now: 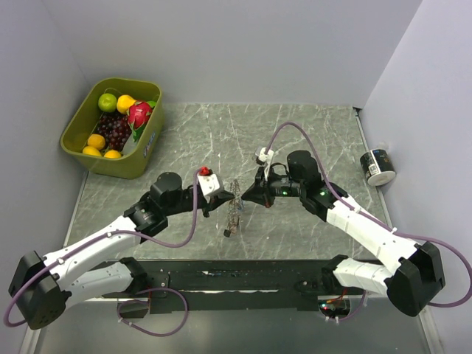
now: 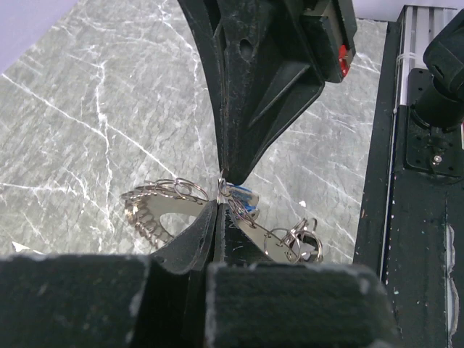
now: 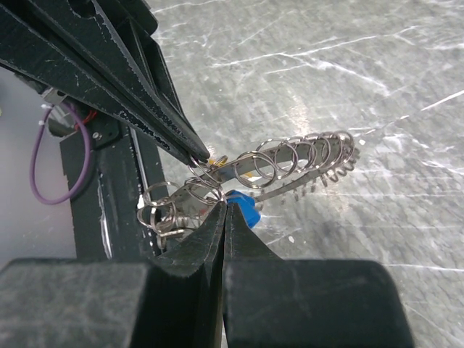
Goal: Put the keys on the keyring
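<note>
The keyring [image 1: 234,212] hangs tilted well above the marble table, between my two grippers. It is a silvery band with a row of small wire loops [image 3: 304,156] along it. My left gripper [image 1: 221,198] is shut on the keyring [image 2: 156,210] at its rim. My right gripper [image 3: 225,206] is shut too, its tips pinching the small wire ring at the blue key [image 3: 243,208]. In the left wrist view the right gripper's fingertips [image 2: 223,174] come down from above and nearly touch my left gripper [image 2: 219,200] beside the blue key [image 2: 245,197]. A bit of yellow [image 3: 214,158] shows by the left fingertips [image 3: 199,148]. A cluster of loose rings [image 2: 299,243] dangles from the keyring's lower end.
A green bin [image 1: 77,136] of fruit stands at the far left. A small dark can [image 1: 377,167] lies by the right wall. The black base rail [image 1: 243,276] runs along the near edge. Purple cables loop off both arms.
</note>
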You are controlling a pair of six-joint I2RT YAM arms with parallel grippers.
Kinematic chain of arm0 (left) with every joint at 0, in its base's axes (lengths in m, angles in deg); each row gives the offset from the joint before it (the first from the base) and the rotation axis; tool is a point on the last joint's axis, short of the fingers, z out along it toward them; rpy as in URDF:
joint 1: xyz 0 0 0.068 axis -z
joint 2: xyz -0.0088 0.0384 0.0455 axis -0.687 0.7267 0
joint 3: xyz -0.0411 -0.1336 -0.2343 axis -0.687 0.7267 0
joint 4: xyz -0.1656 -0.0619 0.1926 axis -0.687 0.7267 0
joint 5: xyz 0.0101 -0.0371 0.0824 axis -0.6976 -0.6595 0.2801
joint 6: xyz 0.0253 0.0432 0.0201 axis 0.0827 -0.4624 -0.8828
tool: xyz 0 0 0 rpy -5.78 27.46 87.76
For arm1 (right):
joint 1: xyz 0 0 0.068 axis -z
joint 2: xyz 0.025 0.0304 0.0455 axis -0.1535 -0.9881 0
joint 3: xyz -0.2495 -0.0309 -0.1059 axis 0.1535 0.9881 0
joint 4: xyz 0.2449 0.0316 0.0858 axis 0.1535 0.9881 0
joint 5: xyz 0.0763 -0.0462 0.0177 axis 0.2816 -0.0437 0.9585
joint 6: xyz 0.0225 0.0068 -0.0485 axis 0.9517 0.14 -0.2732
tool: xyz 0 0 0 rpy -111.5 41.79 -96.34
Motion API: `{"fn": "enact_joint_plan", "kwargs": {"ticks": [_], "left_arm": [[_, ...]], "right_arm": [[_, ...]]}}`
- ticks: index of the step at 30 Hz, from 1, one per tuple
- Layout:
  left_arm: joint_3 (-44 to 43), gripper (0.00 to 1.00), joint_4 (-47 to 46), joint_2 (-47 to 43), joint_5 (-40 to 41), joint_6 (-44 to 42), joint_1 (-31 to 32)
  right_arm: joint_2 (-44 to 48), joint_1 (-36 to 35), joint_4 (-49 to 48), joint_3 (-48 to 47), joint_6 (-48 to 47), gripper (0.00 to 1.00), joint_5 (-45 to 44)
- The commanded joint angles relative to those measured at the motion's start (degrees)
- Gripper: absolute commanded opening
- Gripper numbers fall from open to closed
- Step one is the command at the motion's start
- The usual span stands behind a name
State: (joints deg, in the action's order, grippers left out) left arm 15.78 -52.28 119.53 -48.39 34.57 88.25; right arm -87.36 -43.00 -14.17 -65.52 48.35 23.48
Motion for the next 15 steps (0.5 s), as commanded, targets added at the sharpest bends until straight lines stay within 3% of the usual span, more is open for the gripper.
{"fn": "enact_joint_plan", "kwargs": {"ticks": [1,4,5,10,15], "left_arm": [[2.1,0.01,-11.8,-2.7,-2.4,1.7,0.4],[3.4,0.01,-14.9,-2.9,-2.3,2.8,0.3],[3.8,0.01,-15.7,-3.1,-2.0,2.9,0.3],[5.2,0.01,-19.3,-3.1,-1.5,3.0,0.3],[6.5,0.01,-21.7,-2.8,-1.3,2.5,0.3]], "right_arm": [[-0.9,0.0,-1.0,-2.4,-0.5,0.00,0.9],[-0.5,0.0,-1.5,-2.3,-0.4,0.03,2.1],[-0.4,0.1,-1.6,-2.2,-0.7,0.14,2.3],[2.5,0.1,-1.7,-1.3,-1.7,0.45,-0.9],[9.5,0.2,-4.6,2.5,-2.4,0.81,-5.2]]}}
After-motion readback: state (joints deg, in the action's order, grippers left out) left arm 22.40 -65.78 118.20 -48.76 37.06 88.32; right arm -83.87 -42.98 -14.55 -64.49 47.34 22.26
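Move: The right fingers are shut on a small wire ring at the side of the keyring; the keyring's middle lies about 3 cm left of the right hand, 3 cm back and 2 cm below. The blue key hangs some 1 cm left and 4 cm below, neither ahead nor back, and the black key about 4 cm left, 8 cm back and 4 cm below. From the left hand, which holds the keyring's edge, its middle is roughly 3 cm back, 2 cm below, level sideways. Spread the right fingers to about two thirds open to let go of the small wire ring, staying almost in place until they are well apart, then lift them about 1 cm and ease slightly right, off the keyring. Keep the left fingers pinched on the keyring's edge and hold that hand in place, tipping its fingertips up some 5 degrees. ##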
